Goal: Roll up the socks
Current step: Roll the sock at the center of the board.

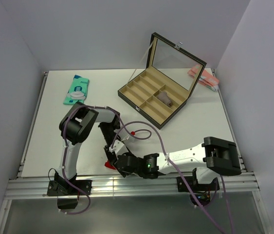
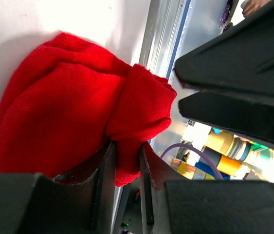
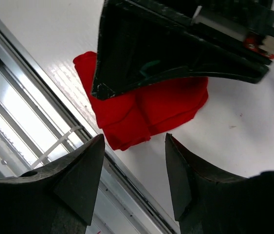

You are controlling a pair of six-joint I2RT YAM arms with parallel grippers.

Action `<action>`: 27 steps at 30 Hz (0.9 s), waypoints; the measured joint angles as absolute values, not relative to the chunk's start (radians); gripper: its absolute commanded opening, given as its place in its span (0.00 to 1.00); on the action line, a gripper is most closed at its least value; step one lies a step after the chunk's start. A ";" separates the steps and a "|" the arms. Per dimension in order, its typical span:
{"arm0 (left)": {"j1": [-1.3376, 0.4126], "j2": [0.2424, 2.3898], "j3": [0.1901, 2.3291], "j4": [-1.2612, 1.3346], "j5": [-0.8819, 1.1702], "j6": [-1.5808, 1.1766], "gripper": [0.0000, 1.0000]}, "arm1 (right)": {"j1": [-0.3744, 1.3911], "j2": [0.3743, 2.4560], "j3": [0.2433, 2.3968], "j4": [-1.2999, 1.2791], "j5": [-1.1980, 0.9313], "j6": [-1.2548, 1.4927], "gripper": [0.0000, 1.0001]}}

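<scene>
The socks [image 2: 63,122] are a bunched heap of bright red fabric at the table's near edge, seen as a red patch [image 1: 110,165] from above. My left gripper [image 2: 127,146] is shut on a fold of the socks, with red cloth pinched between its two fingers. My right gripper [image 3: 134,141] is open just short of the socks [image 3: 146,109], with nothing between its fingers. In that view the left gripper's dark body [image 3: 175,44] covers the heap's upper part. From above, both grippers meet over the socks and hide most of them.
A teal packet [image 1: 76,90] lies at the far left. An open compartment box [image 1: 151,100] with a raised lid stands at the back centre, a small greyish item [image 1: 165,99] in it. A pale pink bundle [image 1: 202,77] lies behind it. The metal rail [image 3: 39,131] runs beside the socks.
</scene>
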State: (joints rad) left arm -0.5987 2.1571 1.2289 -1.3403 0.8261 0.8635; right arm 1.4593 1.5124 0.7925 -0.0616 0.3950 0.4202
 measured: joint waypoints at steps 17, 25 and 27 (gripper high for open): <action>-0.599 2.191 1.253 -1.355 0.820 0.794 0.02 | 1.474 1.660 0.850 -0.010 0.323 0.336 0.57; -0.598 2.191 1.253 -1.351 0.815 0.772 0.25 | 1.469 1.683 0.844 0.017 0.351 0.363 0.20; -0.597 2.185 1.250 -1.343 0.815 0.759 0.29 | 1.463 1.681 0.830 0.037 0.350 0.375 0.13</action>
State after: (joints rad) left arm -0.5968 2.1849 1.2495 -1.3434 0.8150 0.7586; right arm 1.4631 1.6806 0.8303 0.0368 0.3504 0.3748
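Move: The folded red sock's middle lies about 3 cm ahead of the open right hand, 2 cm to its left and 4 cm below. The table's near edge runs some 5 cm behind that hand, level sideways and 6 cm down; the compartment box stands about 30 cm ahead and 18 cm to its right. The left hand already pinches the sock's near edge, the sock's middle some 2 cm ahead, 2 cm right and 1 cm below. Sinking about 3.5 cm and leftward 2, the right hand pinches the sock's near edge, the left still holding. ##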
